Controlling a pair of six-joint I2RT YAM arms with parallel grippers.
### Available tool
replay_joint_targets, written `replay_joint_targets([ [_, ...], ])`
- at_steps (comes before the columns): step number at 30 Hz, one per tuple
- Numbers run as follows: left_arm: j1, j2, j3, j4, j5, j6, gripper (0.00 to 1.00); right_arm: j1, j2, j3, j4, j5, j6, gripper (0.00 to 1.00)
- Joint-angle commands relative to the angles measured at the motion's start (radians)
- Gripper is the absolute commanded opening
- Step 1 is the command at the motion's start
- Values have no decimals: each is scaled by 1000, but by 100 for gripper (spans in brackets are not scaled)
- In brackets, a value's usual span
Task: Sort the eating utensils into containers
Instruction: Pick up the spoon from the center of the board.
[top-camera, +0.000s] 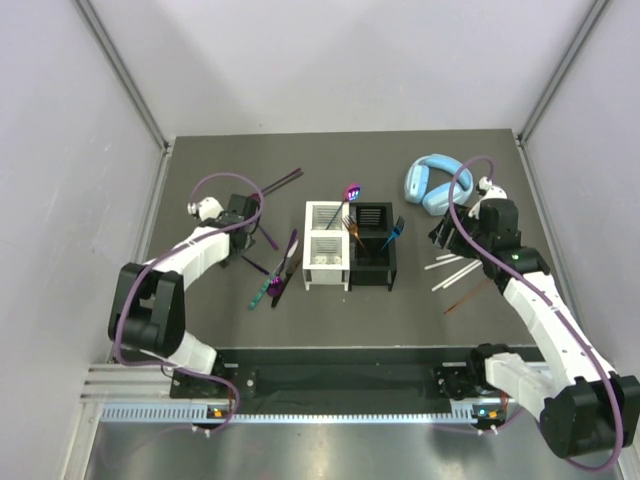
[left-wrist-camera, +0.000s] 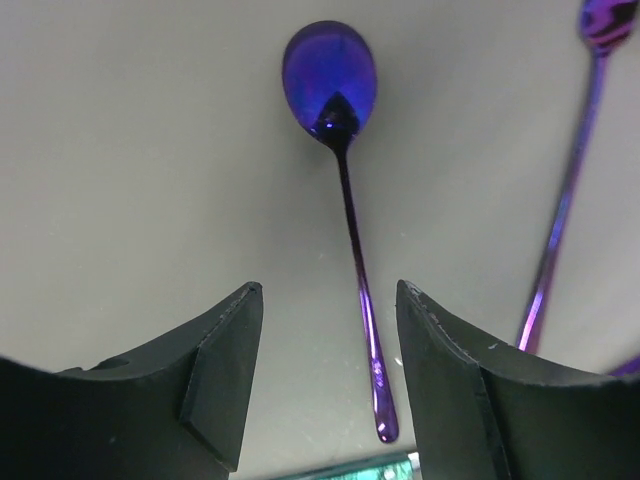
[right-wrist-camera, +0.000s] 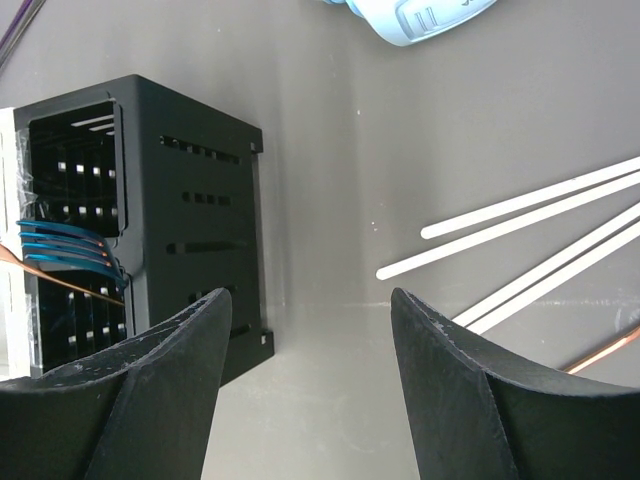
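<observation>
A purple-blue spoon (left-wrist-camera: 331, 74) lies flat on the table, and its thin handle runs down between the fingers of my left gripper (left-wrist-camera: 330, 292), nearer the right finger. That gripper (top-camera: 250, 222) is open and holds nothing. Another purple utensil (left-wrist-camera: 566, 196) lies to the right, and a green-handled knife (top-camera: 265, 291) lies nearer the front. The white container (top-camera: 327, 246) and the black container (top-camera: 373, 247) stand side by side mid-table. A blue fork (right-wrist-camera: 68, 250) and a copper utensil (right-wrist-camera: 62, 277) lean in the black container (right-wrist-camera: 190, 195). My right gripper (right-wrist-camera: 308, 300) hovers open and empty between that container and the white sticks (right-wrist-camera: 528, 205).
Light-blue headphones (top-camera: 436, 180) lie at the back right, just past my right gripper (top-camera: 446, 236). A brown stick (top-camera: 468, 297) lies in front of the white sticks (top-camera: 450, 264). Two dark purple sticks (top-camera: 284, 181) lie behind the left gripper. A purple spoon (top-camera: 352, 191) leans in the white container.
</observation>
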Motion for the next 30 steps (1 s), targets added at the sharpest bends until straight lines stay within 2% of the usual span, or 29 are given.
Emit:
replay_joint_targets([
  [1, 27, 35, -8, 36, -12, -17, 61, -8, 4, 3, 37, -4, -16, 66],
  [12, 78, 87, -6, 85, 9, 6, 59, -10, 15, 9, 31, -4, -20, 66],
  [30, 113, 202, 107, 70, 46, 44, 56, -10, 16, 14, 26, 2, -22, 65],
])
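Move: The purple spoon I'm after lies nearly straight under my left hand, its middle about 2 cm ahead, 1 cm to the left and some 6 cm below, with the bowl pointing ahead-left. A second purple utensil lies about 9 cm ahead and 5 cm right of this hand; the teal-handled knife is roughly 9 cm right and 3 cm back. From my right hand the spoon is some 53 cm left, 2 cm ahead and 16 cm below. I lower my open left hand about 4 cm towards the purple spoon, first sinking while easing some 2 cm left, then easing about 2 cm forward as it goes on down. That brings my fingertips from over the handle up towards the bowl's neck, one on each side of it; the fingers tip about 5 degrees steeper and stay open. ##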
